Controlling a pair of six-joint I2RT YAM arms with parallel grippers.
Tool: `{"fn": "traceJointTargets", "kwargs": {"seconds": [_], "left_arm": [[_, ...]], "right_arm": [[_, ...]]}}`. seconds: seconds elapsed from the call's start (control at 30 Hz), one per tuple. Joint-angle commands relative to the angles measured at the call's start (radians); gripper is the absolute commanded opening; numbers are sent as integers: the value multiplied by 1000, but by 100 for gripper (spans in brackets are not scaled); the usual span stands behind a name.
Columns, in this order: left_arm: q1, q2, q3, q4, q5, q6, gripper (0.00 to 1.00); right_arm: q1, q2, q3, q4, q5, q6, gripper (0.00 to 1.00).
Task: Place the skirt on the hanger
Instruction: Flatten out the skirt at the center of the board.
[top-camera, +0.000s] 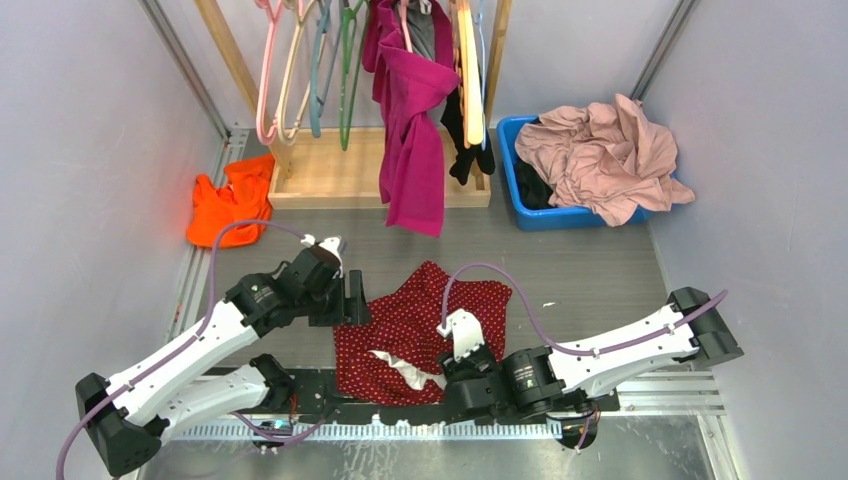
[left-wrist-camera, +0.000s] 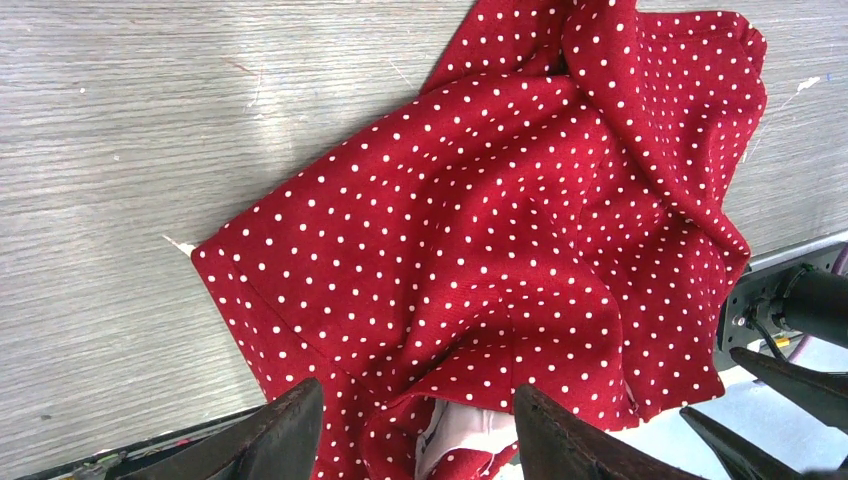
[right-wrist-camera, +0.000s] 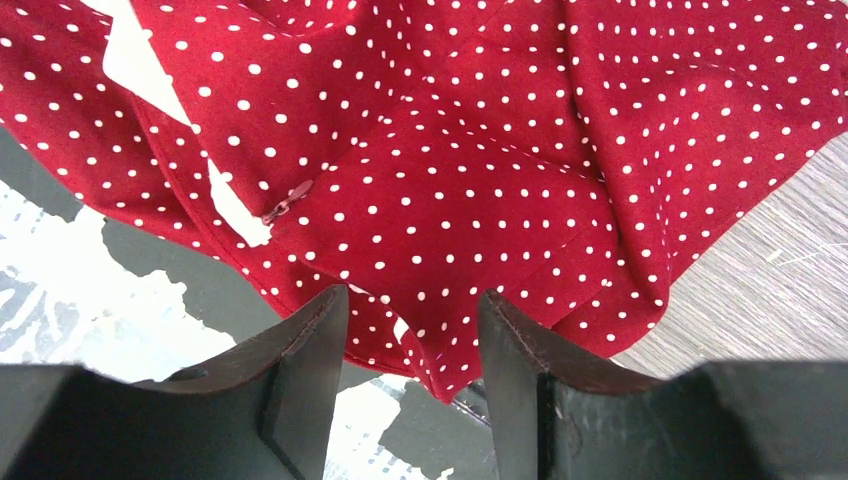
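Note:
The skirt (top-camera: 425, 320), dark red with small white dots, lies crumpled on the grey table near its front edge, with white lining showing. My left gripper (top-camera: 352, 300) hovers at its left side. In the left wrist view its fingers (left-wrist-camera: 300, 410) stand wide apart over the skirt (left-wrist-camera: 500, 230), holding nothing. My right gripper (top-camera: 458, 330) is over the skirt's near right part. In the right wrist view it (right-wrist-camera: 412, 312) is open, with a hem corner of the skirt (right-wrist-camera: 450, 200) lying between the jaws. The pink hanger (top-camera: 266, 90) hangs on the rack at the back left.
Several other hangers and a magenta garment (top-camera: 412, 150) hang from the wooden rack (top-camera: 340, 180). An orange cloth (top-camera: 228, 205) lies at the back left. A blue bin (top-camera: 527, 200) with a pale pink garment (top-camera: 605, 155) stands at the back right. Walls close in both sides.

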Motion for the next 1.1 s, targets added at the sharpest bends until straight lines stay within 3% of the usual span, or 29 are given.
{"fn": "traceJointTargets", "kwargs": {"seconds": [0.0, 0.23, 0.43, 0.57, 0.7, 1.07], "left_arm": [[-4, -9, 2, 32, -1, -14, 69], [-3, -23, 13, 16, 3, -11, 69], [-4, -42, 19, -5, 0, -8, 69], [-3, -52, 16, -12, 1, -8, 69], [-15, -57, 24, -29, 8, -5, 68], [-215, -62, 90, -99, -92, -87, 68]], "right_arm": [[-17, 8, -16, 24, 44, 29, 56], [-73, 58, -19, 95, 36, -21, 50], [-143, 1, 21, 33, 124, -27, 23], [-237, -43, 49, 44, 129, -104, 11], [-375, -96, 103, 48, 121, -188, 3], [-891, -177, 239, 67, -96, -393, 1]]}}
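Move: The polka-dot skirt's near-right part, a loose edge at the table's front, lies between and just below the right hand's open fingers: about 2 cm ahead and 2 cm down. The white lining shows some 7 cm to the hand's left and 1 cm back; the skirt's far-right corner is roughly 14 cm ahead and 11 cm to the right. From the left hand, the edge to be gripped is some 16 cm to the right, 10 cm back and 7 cm down. The skirt's near edge is pinched as the right hand sinks about 2 cm, edging forward, and shuts its fingers on the cloth. Still closing, the hand starts off with it and sweeps some 17 cm forward from its start, rising and bearing right, with the wrist swinging about 30 degrees clockwise. The left hand, fingers open and empty, waits, then eases some 3 cm back. ##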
